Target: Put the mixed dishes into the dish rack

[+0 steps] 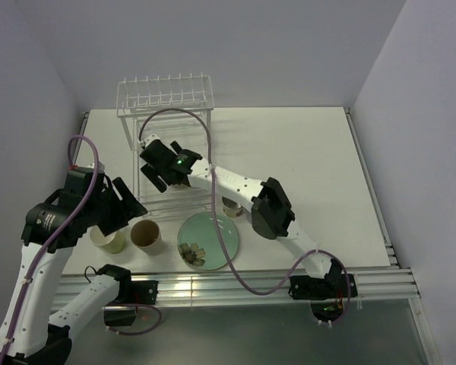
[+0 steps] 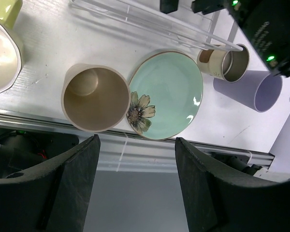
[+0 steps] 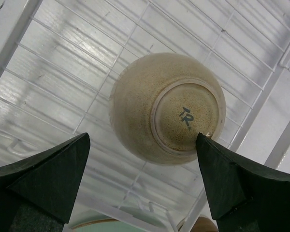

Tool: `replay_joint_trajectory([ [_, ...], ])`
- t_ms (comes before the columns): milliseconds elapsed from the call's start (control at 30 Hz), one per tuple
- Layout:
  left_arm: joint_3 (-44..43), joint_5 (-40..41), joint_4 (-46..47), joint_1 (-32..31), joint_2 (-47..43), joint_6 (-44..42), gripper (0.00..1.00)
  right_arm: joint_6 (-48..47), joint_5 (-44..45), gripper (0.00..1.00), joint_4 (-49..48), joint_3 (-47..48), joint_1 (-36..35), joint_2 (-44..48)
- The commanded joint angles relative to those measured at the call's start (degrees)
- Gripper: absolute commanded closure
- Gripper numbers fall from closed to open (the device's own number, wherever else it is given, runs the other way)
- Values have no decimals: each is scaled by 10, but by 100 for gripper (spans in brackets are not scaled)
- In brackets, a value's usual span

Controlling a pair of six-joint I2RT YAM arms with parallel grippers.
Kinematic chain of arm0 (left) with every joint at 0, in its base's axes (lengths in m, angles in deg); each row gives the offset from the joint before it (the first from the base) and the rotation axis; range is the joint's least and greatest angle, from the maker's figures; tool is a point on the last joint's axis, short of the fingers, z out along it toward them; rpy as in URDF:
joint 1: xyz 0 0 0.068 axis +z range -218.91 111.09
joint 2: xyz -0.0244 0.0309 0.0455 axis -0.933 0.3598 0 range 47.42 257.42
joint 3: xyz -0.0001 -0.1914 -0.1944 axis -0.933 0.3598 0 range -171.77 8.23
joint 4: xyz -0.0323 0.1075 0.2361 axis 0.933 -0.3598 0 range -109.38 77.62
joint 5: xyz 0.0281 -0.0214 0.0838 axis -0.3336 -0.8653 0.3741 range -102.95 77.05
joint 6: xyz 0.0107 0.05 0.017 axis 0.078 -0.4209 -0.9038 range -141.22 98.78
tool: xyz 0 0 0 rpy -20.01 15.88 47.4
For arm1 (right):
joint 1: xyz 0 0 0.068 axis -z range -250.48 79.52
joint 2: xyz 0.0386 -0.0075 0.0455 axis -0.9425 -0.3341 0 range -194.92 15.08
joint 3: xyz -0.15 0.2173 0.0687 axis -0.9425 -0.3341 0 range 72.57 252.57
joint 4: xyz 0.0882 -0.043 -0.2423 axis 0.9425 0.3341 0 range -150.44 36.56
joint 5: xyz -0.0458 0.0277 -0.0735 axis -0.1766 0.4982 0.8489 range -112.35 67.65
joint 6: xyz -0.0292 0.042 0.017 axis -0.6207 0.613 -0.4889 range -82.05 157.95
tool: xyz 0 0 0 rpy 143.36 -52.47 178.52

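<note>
The white wire dish rack [image 1: 166, 97] stands at the back left, and its tray [image 3: 53, 63] runs toward me. A cream bowl [image 3: 164, 106] lies upside down in the tray. My right gripper [image 3: 143, 145] hangs open just above it, its right fingertip close to the bowl's foot ring. My left gripper [image 2: 137, 145] is open with nothing between its fingers, hovering [image 1: 126, 204] above the yellow-green mug [image 1: 109, 240] and the tan cup [image 2: 94, 99]. The mint-green flower plate [image 2: 169, 92] lies beside the tan cup. The small metal cup [image 2: 230, 63] and the lavender cup [image 2: 263, 89] stand beyond the plate.
An aluminium rail [image 1: 251, 277] runs along the table's near edge. The right arm [image 1: 270, 209] stretches across the table over the small cups, trailing a purple cable [image 1: 210, 144]. Grey walls close in the back and both sides.
</note>
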Motion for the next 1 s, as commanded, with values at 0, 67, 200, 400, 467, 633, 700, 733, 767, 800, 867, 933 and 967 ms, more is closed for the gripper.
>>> replay_joint_trajectory([
  [0, -9, 1, -11, 2, -3, 13, 31, 32, -35, 2, 19, -11, 6, 75],
  [67, -6, 2, -11, 2, -2, 15, 31, 32, -33, 3, 16, -43, 10, 92],
  [200, -5, 4, -9, 2, 2, 17, 30, 22, -47, 3, -17, -89, 11, 121],
  [400, -6, 6, -9, 2, 7, 16, 30, 14, -50, 4, -12, -52, 15, 119],
  [467, -6, 6, -9, 2, 6, 17, 30, 24, -58, 8, -8, -56, 19, 124],
  [633, -6, 9, -9, 2, 7, 17, 30, 45, -68, 72, -6, -94, 23, 131],
  [700, -6, 9, -8, 2, 10, 16, 30, 50, -69, 94, -5, -96, 25, 126],
  [733, -7, 9, -8, 2, 11, 16, 30, 52, -76, 99, 1, -89, 28, 117],
  [767, -8, 9, -8, 2, 13, 14, 30, 54, -77, 100, 4, -83, 29, 112],
  [800, -9, 10, -9, 2, 15, 14, 30, 54, -76, 100, 6, -80, 31, 109],
  [867, -14, 13, -8, 2, 17, 14, 30, 54, -77, 100, 7, -76, 34, 101],
  [933, -16, 13, -8, 2, 19, 13, 30, 55, -77, 100, 6, -79, 36, 97],
  [967, -16, 13, -9, 2, 19, 11, 30, 56, -79, 100, 5, -81, 36, 96],
])
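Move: Just ahead of the wide-open right fingers, the upturned bowl on the rack floor has its middle about 4 cm forward, 3 cm to the right and 4 cm below. From that hand the metal cup stands some 18 cm right and 3 cm back; the green plate lies about 13 cm back and 10 cm right. For the left hand the bowl is roughly 18 cm ahead, 11 cm right and 15 cm lower. Sliding about 2 cm to its right while rising some 2.5 cm and easing slightly back, the right hand hovers by the upturned bowl. There its fingers go from wide open to fully shut on nothing as it sinks again by about 1 cm, the closed tips ending close by the bowl's near edge; contact can't be seen. ##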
